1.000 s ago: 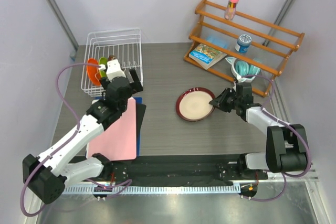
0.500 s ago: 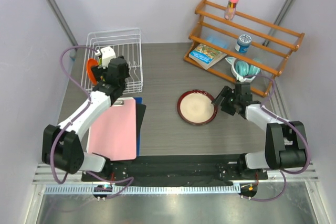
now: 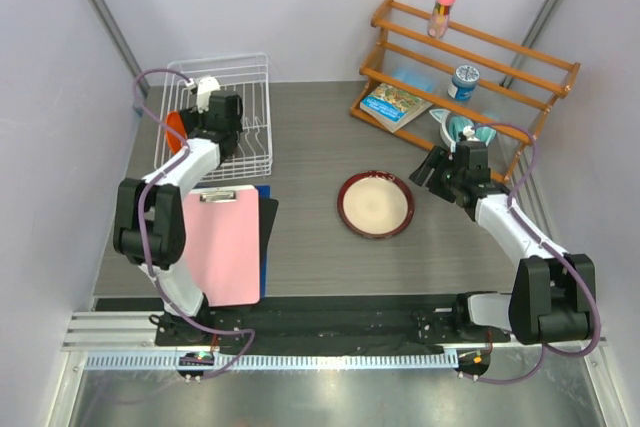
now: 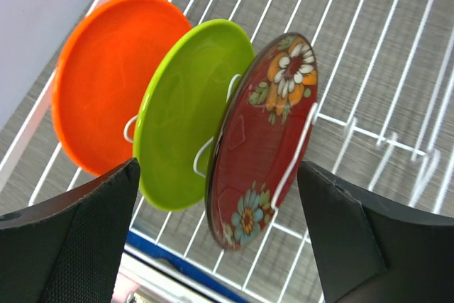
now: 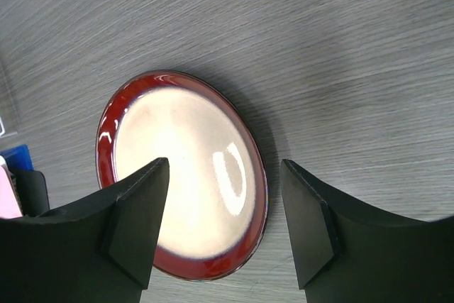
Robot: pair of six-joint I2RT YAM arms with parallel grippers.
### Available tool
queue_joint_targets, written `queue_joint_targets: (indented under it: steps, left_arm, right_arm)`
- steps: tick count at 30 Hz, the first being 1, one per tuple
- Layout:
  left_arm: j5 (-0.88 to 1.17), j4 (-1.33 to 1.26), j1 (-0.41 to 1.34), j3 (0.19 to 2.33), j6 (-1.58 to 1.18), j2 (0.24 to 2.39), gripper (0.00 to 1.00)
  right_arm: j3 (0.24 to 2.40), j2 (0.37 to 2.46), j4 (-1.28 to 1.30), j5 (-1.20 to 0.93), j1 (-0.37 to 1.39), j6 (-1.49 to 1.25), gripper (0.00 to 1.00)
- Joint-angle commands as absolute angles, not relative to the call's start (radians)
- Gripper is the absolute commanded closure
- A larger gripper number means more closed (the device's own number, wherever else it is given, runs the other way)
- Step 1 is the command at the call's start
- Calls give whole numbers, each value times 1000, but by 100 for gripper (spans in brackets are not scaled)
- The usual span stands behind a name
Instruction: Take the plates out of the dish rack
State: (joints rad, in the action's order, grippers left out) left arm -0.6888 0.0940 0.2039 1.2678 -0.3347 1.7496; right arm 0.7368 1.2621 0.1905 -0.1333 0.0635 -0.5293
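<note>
The white wire dish rack [image 3: 250, 75] stands at the back left. In it, upright between prongs, are the orange plate [image 4: 106, 83], the lime green plate [image 4: 181, 115] and the dark red floral plate [image 4: 266, 140]. My left gripper [image 3: 216, 119] hovers over them, open and empty [image 4: 220, 246], with one finger on each side of the green and red plates. The large cream plate with the maroon rim [image 3: 375, 204] lies flat mid-table, also in the right wrist view [image 5: 181, 175]. My right gripper [image 3: 434, 169] is open and empty [image 5: 223, 225], just right of that plate, apart from it.
A pink clipboard [image 3: 222, 247] on a blue board lies in front of the rack. A wooden slatted shelf [image 3: 505, 47] at the back right holds a pink-capped bottle [image 3: 444, 2], a can [image 3: 463, 80] and a booklet [image 3: 395, 104]. A teal bowl [image 3: 462, 129] sits by its foot.
My left gripper moved from above the clipboard back to the rack, over the plates. My right gripper left the cream plate's right edge and drew back toward the shelf.
</note>
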Motion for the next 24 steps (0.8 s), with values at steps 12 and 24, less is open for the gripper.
queue_joint_targets:
  steps: [12, 24]
  left_arm:
    - [-658, 110, 170, 1393, -379, 1864, 76]
    - [-631, 127, 173, 1371, -376, 1815, 100]
  right_arm:
    - [778, 1319, 207, -137, 64, -485, 31]
    - [767, 1279, 221, -141, 64, -479, 31]
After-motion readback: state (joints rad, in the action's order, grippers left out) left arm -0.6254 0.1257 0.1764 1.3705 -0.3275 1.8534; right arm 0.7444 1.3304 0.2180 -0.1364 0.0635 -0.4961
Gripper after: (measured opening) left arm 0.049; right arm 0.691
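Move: Just ahead of the left hand, between its open fingers, the brown flowered plate stands on edge in the rack: its middle is about 4 cm forward, 2 cm right and 6 cm below. The green plate stands some 3 cm to the left of it, level with it, and the orange plate about 8 cm to its left. From the right hand the brown plate lies roughly 15 cm forward and 45 cm left, at about the same height. Reaching the last 2.5 cm forward and sinking about 1.5 cm, the left hand brings its wide-open fingers over the near upper rim of the brown plate, then stops and shuts them until they pinch the rim, the wrist barely turning. The right hand, empty and open, sinks some 2.5 cm beside the plate lying on the table, tipping slightly down. ##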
